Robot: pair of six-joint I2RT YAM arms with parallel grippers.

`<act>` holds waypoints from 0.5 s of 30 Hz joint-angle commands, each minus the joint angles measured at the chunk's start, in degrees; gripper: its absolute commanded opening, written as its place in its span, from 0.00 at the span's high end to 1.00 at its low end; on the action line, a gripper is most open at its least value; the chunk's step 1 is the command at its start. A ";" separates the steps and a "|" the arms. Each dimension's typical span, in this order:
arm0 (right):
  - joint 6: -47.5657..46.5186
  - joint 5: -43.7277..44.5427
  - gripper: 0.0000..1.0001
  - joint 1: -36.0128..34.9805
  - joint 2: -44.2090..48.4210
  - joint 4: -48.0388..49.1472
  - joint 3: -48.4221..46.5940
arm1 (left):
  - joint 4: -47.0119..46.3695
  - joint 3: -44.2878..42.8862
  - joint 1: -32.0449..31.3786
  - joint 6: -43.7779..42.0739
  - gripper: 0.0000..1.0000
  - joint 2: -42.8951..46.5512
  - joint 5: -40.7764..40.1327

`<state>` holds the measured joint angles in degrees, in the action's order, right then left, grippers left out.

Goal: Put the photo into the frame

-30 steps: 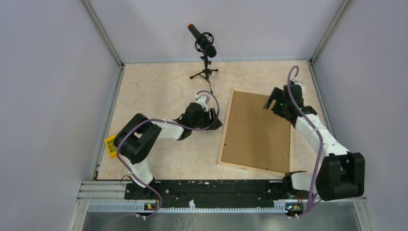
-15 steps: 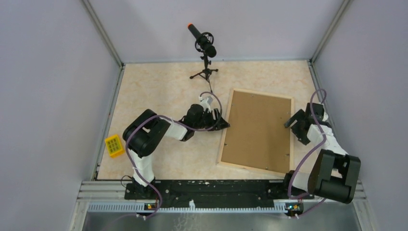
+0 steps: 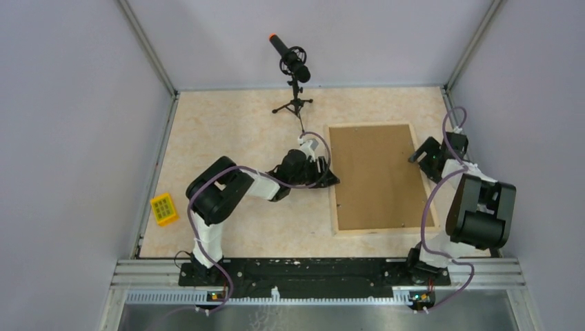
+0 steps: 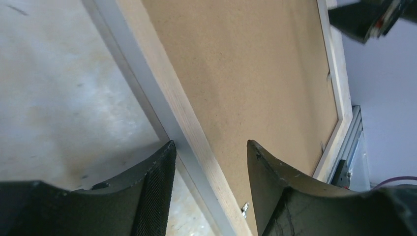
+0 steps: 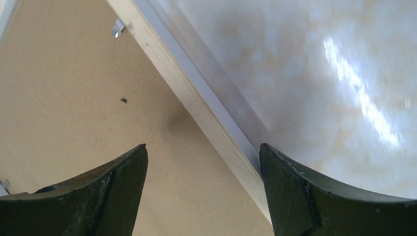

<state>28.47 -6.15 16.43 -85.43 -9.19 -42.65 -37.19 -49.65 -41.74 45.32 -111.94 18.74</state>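
Note:
The frame (image 3: 334,196) lies face down on the table, its pale wood border around a brown backing board (image 3: 376,176). The photo is out of view. My left gripper (image 3: 332,178) is at the frame's left rail. In the left wrist view the left gripper (image 4: 210,143) is open and straddles that rail (image 4: 162,93), with its left finger against the rail's outer side. My right gripper (image 3: 419,155) is at the frame's right rail, towards the far end. In the right wrist view the right gripper (image 5: 203,146) is open wide, one finger over the board (image 5: 74,98) and one outside the rail (image 5: 196,108).
A microphone on a small tripod (image 3: 293,69) stands at the back of the table. A yellow block (image 3: 164,209) lies near the left wall. Small metal tabs (image 4: 244,210) sit along the frame's inner edge. Grey walls close the table on three sides.
The frame has turned from tilted to square with the table and shifted right. My left gripper followed it rightward. The right gripper drew back from over the board to the right rail.

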 commanded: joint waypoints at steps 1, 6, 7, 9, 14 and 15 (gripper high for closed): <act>4.57 -14.49 0.20 -1.90 -6.57 7.34 -7.63 | 7.49 -3.64 -9.77 1.42 0.41 -4.33 4.69; 4.98 -19.44 0.20 -2.57 -18.06 10.30 -15.27 | 8.33 -8.18 -17.08 3.62 0.41 -8.05 3.78; 4.61 -19.85 0.20 -2.88 -20.11 9.78 -16.80 | 8.49 -9.24 -18.59 4.13 0.41 -9.02 3.59; 4.13 -19.95 0.20 -3.59 -23.02 9.39 -18.79 | 8.53 -11.62 -21.49 4.89 0.41 -11.18 3.84; 1.60 -18.43 0.20 -4.83 -25.04 6.00 -22.92 | 11.01 -14.06 -24.15 3.08 0.35 -10.40 2.71; 0.64 -17.77 0.20 -5.09 -25.17 3.43 -24.20 | 11.94 -13.36 -23.49 2.20 0.34 -8.99 1.73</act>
<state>30.04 -19.75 13.02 -108.84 4.86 -63.44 -32.97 -64.23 -66.98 49.74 -121.99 22.85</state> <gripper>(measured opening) 0.803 0.635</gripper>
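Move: The photo frame lies face down with its brown backing up, its left side running right between the left hand's open fingers, about 1 cm below the hand point. From that hand the board's middle is some 15 cm to the right, level ahead, and the mic stand's feet about 23 cm ahead and 12 cm left. The right hand straddles the frame's right side, whose middle is about 3 cm back and 1 cm right; the board's middle is roughly 13 cm left and 4 cm back. Back and to the right goes the left hand, speeding up over some 23 cm and turning about 25 degrees clockwise, its finger starting against the left side's outer face. Meanwhile the right hand, finger kept against the outside of the right side, pushes forward about 14 cm, easing right, then swinging left as its fingers tip up. Both grippers stay open. ##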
